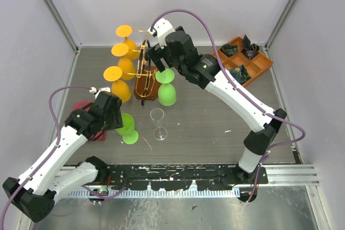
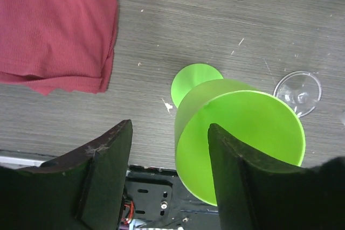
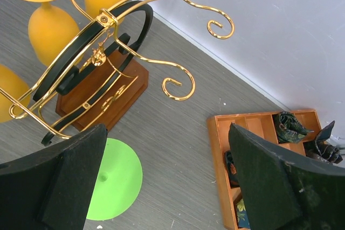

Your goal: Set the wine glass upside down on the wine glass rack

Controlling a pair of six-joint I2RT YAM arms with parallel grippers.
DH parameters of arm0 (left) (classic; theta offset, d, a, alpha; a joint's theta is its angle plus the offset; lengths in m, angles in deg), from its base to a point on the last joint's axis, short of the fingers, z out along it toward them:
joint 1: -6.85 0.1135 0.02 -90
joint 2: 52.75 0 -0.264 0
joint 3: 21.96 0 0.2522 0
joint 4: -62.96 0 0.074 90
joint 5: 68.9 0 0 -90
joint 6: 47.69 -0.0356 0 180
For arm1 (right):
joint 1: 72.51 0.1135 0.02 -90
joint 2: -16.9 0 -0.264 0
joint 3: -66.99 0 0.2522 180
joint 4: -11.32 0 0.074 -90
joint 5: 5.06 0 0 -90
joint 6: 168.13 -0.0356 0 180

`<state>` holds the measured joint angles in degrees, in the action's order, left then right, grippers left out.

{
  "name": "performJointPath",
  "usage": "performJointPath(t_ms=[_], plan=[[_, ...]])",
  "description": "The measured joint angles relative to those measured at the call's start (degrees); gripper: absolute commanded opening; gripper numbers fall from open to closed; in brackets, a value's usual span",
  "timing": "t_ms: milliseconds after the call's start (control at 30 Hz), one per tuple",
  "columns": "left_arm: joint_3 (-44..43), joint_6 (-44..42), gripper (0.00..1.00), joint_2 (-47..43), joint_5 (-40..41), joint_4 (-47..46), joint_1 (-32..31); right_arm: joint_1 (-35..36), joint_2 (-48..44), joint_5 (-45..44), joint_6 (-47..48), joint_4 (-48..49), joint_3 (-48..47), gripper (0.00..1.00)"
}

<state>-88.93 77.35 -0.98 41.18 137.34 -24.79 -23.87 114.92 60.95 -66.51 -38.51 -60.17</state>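
Observation:
A green wine glass [image 1: 126, 124] [image 2: 242, 127] stands upright on the table at the near left, its foot [image 2: 195, 82] on the surface. My left gripper [image 1: 117, 120] [image 2: 170, 127] is open and straddles the bowl's rim: one finger [image 2: 237, 181] is inside the bowl, the other [image 2: 108, 171] outside with a gap to the wall. The wine glass rack [image 1: 145, 74] [image 3: 102, 63], gold wire on a brown wooden base, carries three orange glasses [image 1: 121, 71] upside down and a second green glass [image 1: 167, 92] [image 3: 110, 187]. My right gripper [image 1: 157, 60] [image 3: 167, 133] hangs open above that glass's foot, holding nothing.
A clear wine glass [image 1: 158, 122] [image 2: 298, 92] stands upright just right of the green one. A folded red cloth [image 1: 81, 106] [image 2: 54, 25] lies to the left. An orange compartment tray [image 1: 245, 60] [image 3: 259, 149] with dark items sits at the back right.

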Motion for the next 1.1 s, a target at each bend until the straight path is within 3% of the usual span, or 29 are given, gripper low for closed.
performJointPath(t_ms=[267, 633, 1100], plan=[[0.5, 1.2, 0.01, -0.6, -0.1, -0.3, 0.0, 0.0, -0.1, -0.2, -0.3, 0.0, 0.5, 1.00], [-1.4, 1.0, 0.00, -0.5, -3.4, 1.1, 0.0, 0.0, -0.8, -0.2, -1.2, 0.1, 0.9, 1.00], [-24.6, -5.3, 0.00, -2.9, -3.1, 8.6, 0.0, 0.0, -0.9, -0.4, -1.1, 0.7, 0.9, 1.00]])
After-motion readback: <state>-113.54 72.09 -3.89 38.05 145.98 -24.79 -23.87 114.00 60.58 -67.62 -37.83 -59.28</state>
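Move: The left gripper already has the near-left rim of the upright green wine glass between its open fingers, the right finger over the bowl; the glass's middle is some 4 cm right, 1 cm ahead and 5 cm below. The clear glass stands about 12 cm right of the green one and 1 cm farther out. The red cloth is roughly 12 cm left, 7 cm ahead. The nearest orange glass on the rack hangs about 13 cm ahead, 3 cm right. From the right hand, the green glass lies some 18 cm back, 14 cm left and far below. Hold the left gripper in place and shut its fingers on the left side of the green wine glass's rim until they pinch the wall, right finger inside the bowl. Keep that pinch and raise the glass almost straight up, about 14 cm off the table, tipping the fingertips up some 15 degrees on the way. ##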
